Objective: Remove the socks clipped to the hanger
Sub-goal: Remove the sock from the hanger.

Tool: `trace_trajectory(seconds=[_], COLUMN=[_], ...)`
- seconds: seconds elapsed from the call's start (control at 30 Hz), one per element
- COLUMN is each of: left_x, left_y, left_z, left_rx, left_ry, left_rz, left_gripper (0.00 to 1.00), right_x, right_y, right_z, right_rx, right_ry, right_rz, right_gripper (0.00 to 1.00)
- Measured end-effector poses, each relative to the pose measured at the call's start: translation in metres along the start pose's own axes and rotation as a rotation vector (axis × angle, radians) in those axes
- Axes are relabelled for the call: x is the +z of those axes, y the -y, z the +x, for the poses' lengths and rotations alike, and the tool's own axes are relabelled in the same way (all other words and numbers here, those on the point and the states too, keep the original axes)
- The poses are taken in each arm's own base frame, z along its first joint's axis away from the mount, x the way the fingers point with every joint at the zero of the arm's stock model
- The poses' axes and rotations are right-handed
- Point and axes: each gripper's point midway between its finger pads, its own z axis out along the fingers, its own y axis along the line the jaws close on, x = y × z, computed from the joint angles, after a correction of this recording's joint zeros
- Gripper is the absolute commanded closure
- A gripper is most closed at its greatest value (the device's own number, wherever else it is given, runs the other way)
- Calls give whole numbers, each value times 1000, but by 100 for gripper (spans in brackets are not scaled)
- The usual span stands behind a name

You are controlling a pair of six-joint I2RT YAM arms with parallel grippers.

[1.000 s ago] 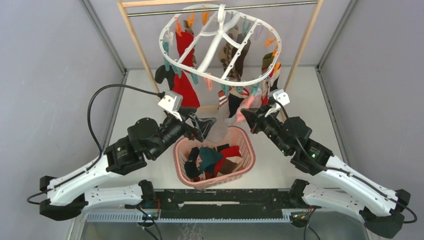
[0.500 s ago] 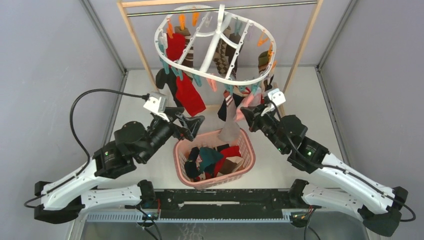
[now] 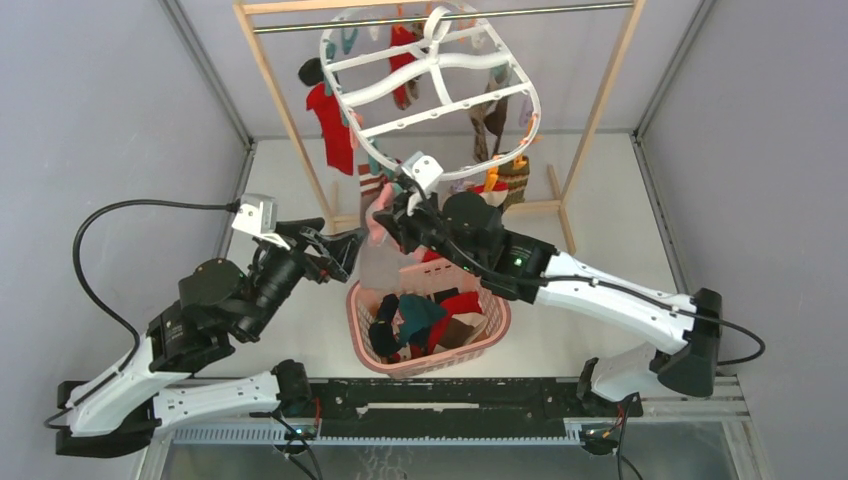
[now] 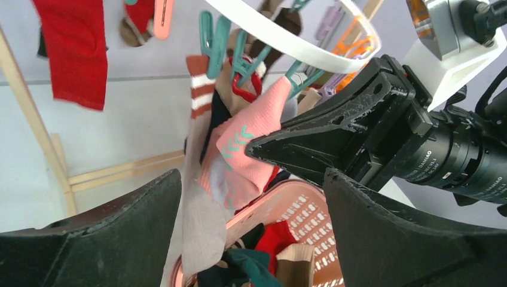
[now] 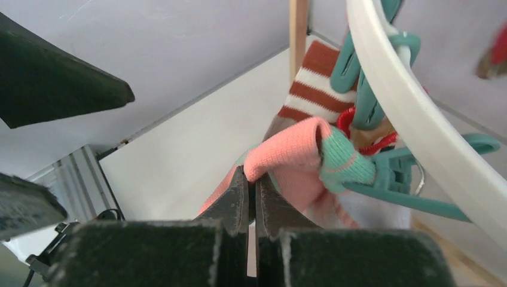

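Note:
The white hanger hangs tilted from the rail, with socks clipped round it, among them a red sock. My right gripper is shut on a fold of a pink sock with a teal cuff, which a teal clip still holds under the hanger rim. In the top view that gripper reaches across below the hanger's near left side. My left gripper is open and holds nothing, just left of the pink sock and above the basket; the top view shows it beside the right one.
A pink lattice basket with several socks in it stands on the table under both grippers. The wooden frame's posts flank the hanger. A red-and-white striped sock and a pale grey sock hang beside the pink one.
My right arm has swept left across the basket with the pink sock pinched, and the hanger has swung and tilted back. My left arm has drawn back to the left, still open.

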Motion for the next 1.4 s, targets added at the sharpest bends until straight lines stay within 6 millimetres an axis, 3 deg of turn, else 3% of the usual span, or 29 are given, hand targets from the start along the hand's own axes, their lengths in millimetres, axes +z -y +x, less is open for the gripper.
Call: trace_trajectory(seconds=[0.1, 0.2, 0.37, 0.53, 0.67, 0.9, 1.07, 1.4], left_x=[-1, -1, 1, 8, 16, 35, 49, 64], left_y=[-7, -10, -10, -6, 1, 19, 35, 56], left_z=[2, 4, 11, 19, 27, 42, 44, 22], left_rx=[7, 6, 11, 29, 43, 78, 84, 48], left_ry=[-7, -10, -23, -47, -72, -126, -136, -82], left_rz=[-29, -44, -51, -52, -41, -23, 0, 32], left_gripper=[8, 8, 8, 8, 9, 9, 9, 8], right_x=[10, 5, -23, -52, -62, -71, -78, -90], right_y=[-6, -5, 2, 4, 8, 17, 21, 17], right_z=[2, 10, 23, 18, 17, 37, 41, 29], right_rx=[-8, -15, -18, -11, -5, -13, -12, -13], right_ry=[-19, -51, -61, -22, 6, -12, -10, 36], right_rz=[-23, -22, -11, -4, 14, 59, 78, 79], right_gripper=[100, 100, 100, 100, 100, 100, 100, 100])
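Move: The right fingers already pinch the pink sock, its middle about 2 cm ahead of them and 2 cm lower; the teal clip holding it is some 5 cm ahead, 4 cm to the right and 6 cm up. From the open left hand, that sock is about 9 cm ahead, 5 cm right and 4 cm below; the striped sock hangs roughly 11 cm ahead, 1 cm right, 6 cm lower, and the red-trimmed sock about 14 cm ahead, 6 cm right, near hand height. Keeping its pinch on the pink sock, the right hand edges left a centimetre, then draws the sock about 9 cm to the right and some 4 cm back. The left hand, jaws staying wide open, follows rightward about 8 cm and slightly forward, closing in on the sock while dipping 3 cm and rising again. ##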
